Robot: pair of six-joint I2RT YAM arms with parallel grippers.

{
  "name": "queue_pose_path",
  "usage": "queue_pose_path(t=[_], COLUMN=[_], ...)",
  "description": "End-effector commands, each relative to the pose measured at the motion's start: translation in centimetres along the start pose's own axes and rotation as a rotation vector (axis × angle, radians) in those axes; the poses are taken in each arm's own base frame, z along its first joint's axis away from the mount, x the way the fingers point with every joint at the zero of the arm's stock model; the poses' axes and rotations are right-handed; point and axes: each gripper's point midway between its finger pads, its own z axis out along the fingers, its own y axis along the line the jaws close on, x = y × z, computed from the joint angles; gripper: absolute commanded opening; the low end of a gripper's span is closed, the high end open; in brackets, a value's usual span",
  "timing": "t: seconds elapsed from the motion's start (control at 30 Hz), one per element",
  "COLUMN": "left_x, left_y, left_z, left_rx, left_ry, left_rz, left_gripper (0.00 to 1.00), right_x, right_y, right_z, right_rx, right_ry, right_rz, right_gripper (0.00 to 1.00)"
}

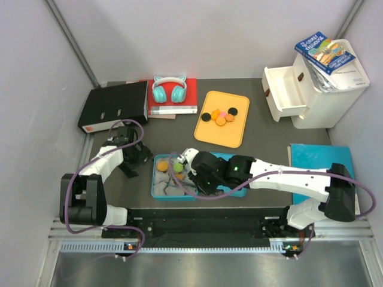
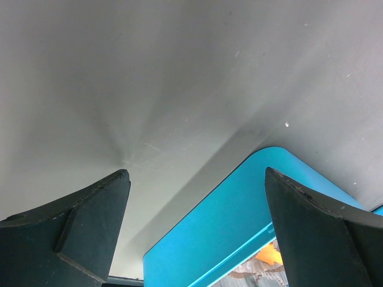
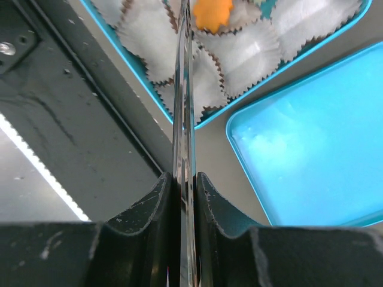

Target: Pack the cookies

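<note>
Several cookies (image 1: 220, 115), orange, black and one pink, lie on a yellow tray (image 1: 218, 134) at the back. A blue box (image 1: 157, 192) lined with white paper cups (image 3: 239, 54) holds an orange cookie (image 1: 163, 164) and a green one (image 1: 177, 169). My right gripper (image 3: 184, 176) is shut on a thin shiny metal tool (image 3: 183, 89), seen edge-on. The tool's tip reaches over an orange cookie (image 3: 214, 13) in a cup. In the top view the right gripper (image 1: 194, 166) hangs over the box. My left gripper (image 2: 194, 173) is open and holds nothing; the blue box's corner (image 2: 239, 221) lies below it.
A second flat blue tray (image 3: 311, 155) lies beside the box. Behind stand a black binder (image 1: 114, 107), a red book with teal headphones (image 1: 169, 89), and a white drawer unit (image 1: 317, 84) with its drawer pulled out. A blue sheet (image 1: 320, 161) lies at right.
</note>
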Motion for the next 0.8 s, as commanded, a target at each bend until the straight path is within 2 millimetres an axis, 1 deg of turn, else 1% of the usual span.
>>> queue_pose_path(t=[0.0,0.03,0.17,0.3,0.33,0.4,0.5,0.53,0.57,0.63,0.67,0.77], left_x=[-0.3,-0.2,-0.2,-0.2,-0.2,-0.1,-0.2,-0.1,-0.1,-0.1,-0.1,0.0], left_y=[-0.3,-0.3,-0.3,-0.3,-0.3,-0.3,-0.4,-0.4,-0.5,-0.6,-0.5,-0.4], left_z=[0.0,0.0,0.0,0.0,0.0,0.0,0.0,0.0,0.0,0.0,0.1,0.1], left_rx=[0.024,0.023,0.023,0.024,0.025,0.024,0.029,0.030,0.036,0.039,0.038,0.035], left_ry=[-0.010,-0.009,-0.009,-0.008,-0.009,-0.007,-0.011,-0.005,-0.006,-0.003,0.000,-0.001], left_rz=[0.005,0.005,0.002,0.003,0.003,0.005,0.002,0.002,0.003,0.004,0.005,0.011], left_gripper=[0.98,0.98,0.98,0.98,0.99,0.98,0.98,0.98,0.98,0.98,0.98,0.98], right_x=[-4.6,-5.1,-5.5,-5.1,-5.2,-5.9,-6.6,-6.6,-6.5,-6.4,-6.1,-6.5], right_y=[1.8,1.8,0.7,-0.8,-1.2,-3.0,-7.6,-9.4,-12.8,-16.4,-19.1,-22.2], right_z=[-4.6,-5.4,-6.3,-5.9,-5.9,-6.4,-7.2,-7.5,-7.8,-8.1,-8.4,-7.8], right_rx=[-0.081,-0.085,-0.031,0.055,0.077,0.178,0.317,0.350,0.407,0.456,0.484,0.552], right_ry=[-0.160,-0.180,-0.208,-0.195,-0.199,-0.243,-0.282,-0.293,-0.300,-0.312,-0.312,-0.295], right_rz=[-0.028,-0.028,-0.025,-0.024,-0.014,0.022,0.147,0.196,0.282,0.381,0.450,0.463], right_gripper=[0.00,0.00,0.00,0.00,0.00,0.00,0.01,0.03,0.03,0.03,0.04,0.06])
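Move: Out over the table from the right hand, which already holds the metal tongs, the middle orange cookie on the yellow tray is about 32 cm ahead, 6 cm right and 12 cm down, with one black cookie straight ahead at 33 cm. The box of paper cups is 9 cm ahead and 12 cm left; the empty blue tray 10 cm ahead, 7 cm right. From the left hand that orange cookie is some 17 cm ahead, 32 cm right. Lifting the tongs clear of the cookies just packed in the box, the right hand rises about 6 cm first. It then swings quickly forward some 15 cm and right about 10 cm, over the blue tray towards the yellow tray's cookies, turning about 35 degrees clockwise and tipping its fingers slightly up and outward. Its fingers keep their hold on the tongs. ##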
